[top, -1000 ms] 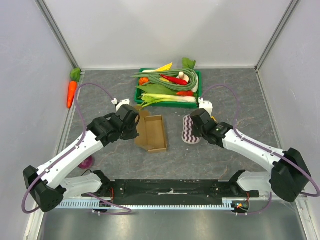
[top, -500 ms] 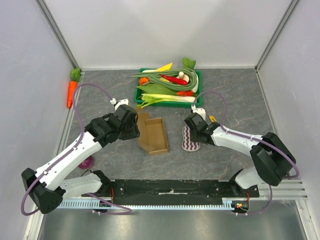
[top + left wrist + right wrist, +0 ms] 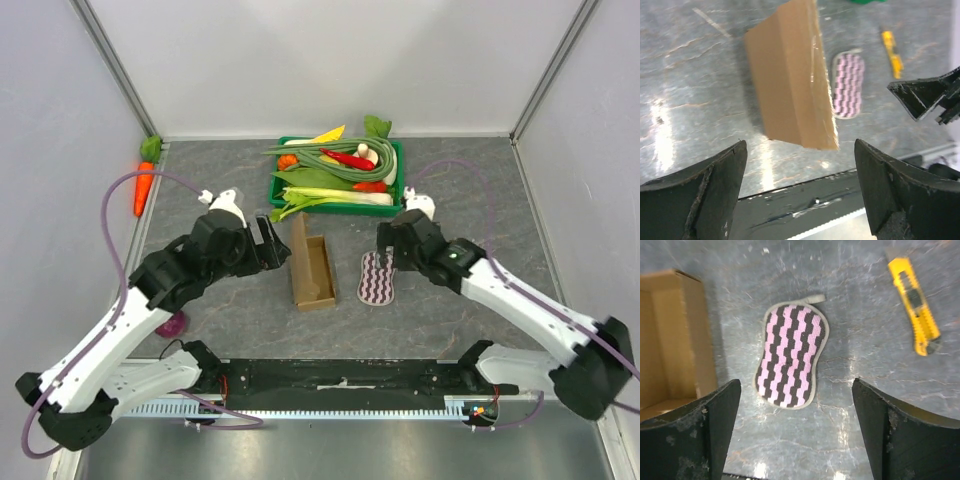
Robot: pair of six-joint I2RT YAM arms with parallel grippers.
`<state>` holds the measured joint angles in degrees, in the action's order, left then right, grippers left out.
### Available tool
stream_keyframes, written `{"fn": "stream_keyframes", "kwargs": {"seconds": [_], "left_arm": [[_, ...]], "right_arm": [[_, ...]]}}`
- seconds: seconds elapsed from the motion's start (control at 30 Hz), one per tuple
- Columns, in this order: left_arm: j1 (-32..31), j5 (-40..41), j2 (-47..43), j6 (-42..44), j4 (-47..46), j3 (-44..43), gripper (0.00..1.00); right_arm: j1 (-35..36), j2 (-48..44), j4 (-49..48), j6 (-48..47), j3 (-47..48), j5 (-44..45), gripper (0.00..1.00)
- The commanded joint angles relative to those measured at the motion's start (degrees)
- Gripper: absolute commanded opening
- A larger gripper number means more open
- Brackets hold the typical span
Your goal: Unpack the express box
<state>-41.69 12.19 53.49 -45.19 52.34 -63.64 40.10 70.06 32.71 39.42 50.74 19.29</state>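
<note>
The express box [image 3: 311, 266] is a small brown carton near the table's middle, open, standing upright, with one long flap raised along its left side. In the left wrist view its plain outer wall [image 3: 790, 75] shows; the right wrist view looks into its empty inside [image 3: 670, 340]. My left gripper [image 3: 272, 245] hangs open just left of the box, touching nothing [image 3: 799, 150]. My right gripper [image 3: 386, 250] is open above a pink zigzag pad [image 3: 790, 355] that lies flat on the table right of the box [image 3: 376, 280].
A green tray [image 3: 398, 150] heaped with vegetables stands behind the box. A yellow utility knife [image 3: 914, 302] lies right of the pad. A toy carrot [image 3: 143, 185] lies at the far left wall, and a small purple thing [image 3: 172, 325] at the near left.
Both grippers went from shut to wide open and drew back. The box was let go and now looks narrower, upright with its left flap raised. The pad was released onto the table.
</note>
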Motion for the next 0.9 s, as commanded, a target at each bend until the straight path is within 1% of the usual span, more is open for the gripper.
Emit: {"fn": "stream_keyframes", "kwargs": {"seconds": [0.0,0.03,0.1,0.2,0.27,0.37,0.43,0.57,0.7,0.87], "left_arm": [[0.12,-6.38,-4.53,2.91,-5.31,-4.30,0.93],[0.12,-7.52,-5.93,2.65,-5.14,-4.65,0.93],[0.12,-7.79,-7.87,2.04,-4.61,-4.57,0.93],[0.12,-5.34,-12.70,0.72,-2.95,-3.87,0.93],[0.12,-3.84,-16.48,0.28,-1.54,-3.16,0.93],[0.12,-1.64,-20.78,0.28,0.39,-3.16,0.93],[0.12,-1.46,-22.02,0.71,1.62,-3.95,0.94],[0.12,-1.81,-23.17,1.07,7.93,-7.11,0.95],[0.21,0.38,-23.26,1.59,13.13,-9.66,0.96],[0.12,0.82,-23.35,2.74,14.55,-11.51,0.98]], "right_arm": [[-0.37,-9.84,11.91,0.22,7.34,2.33,0.98],[-0.37,-12.99,13.51,0.13,8.31,2.77,0.98],[-0.37,-15.91,18.69,0.13,11.65,4.17,0.98],[-0.37,-21.79,24.85,-0.13,16.75,7.50,0.98],[-0.37,-23.73,28.18,-0.48,19.99,8.83,0.98],[-0.37,-27.25,30.74,-0.66,23.07,11.29,0.98],[-0.37,-29.10,32.23,-0.57,25.36,12.00,0.98],[-0.37,-30.86,34.79,0.57,28.97,12.97,0.98],[-0.37,-32.09,35.49,0.31,30.91,13.49,0.98],[-0.37,-31.92,36.11,-0.04,33.45,14.28,0.98]]}}
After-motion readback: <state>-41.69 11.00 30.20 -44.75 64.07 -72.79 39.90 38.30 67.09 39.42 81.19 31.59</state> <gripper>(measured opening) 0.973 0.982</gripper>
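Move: The striped pad lies flat almost under the open right hand, about 10 cm below, 3 cm back and 2 cm left. From that hand, the opened box stands roughly 17 cm left and 1 cm back, and the yellow knife lies some 11 cm right and 3 cm ahead. For the left hand, the box is about 8 cm right, 4 cm ahead and 18 cm below, while the red cabbage sits about 23 cm left and 8 cm back. The pad and the box, both already free, are left behind as the two empty hands draw away. The right rises about 24 cm, swinging back and out to the right past the knife, its fingers tipping up some 25 degrees. The left goes up first, then back and left away from the box, levelling off about 10 cm higher. Both grippers stay wide open. ##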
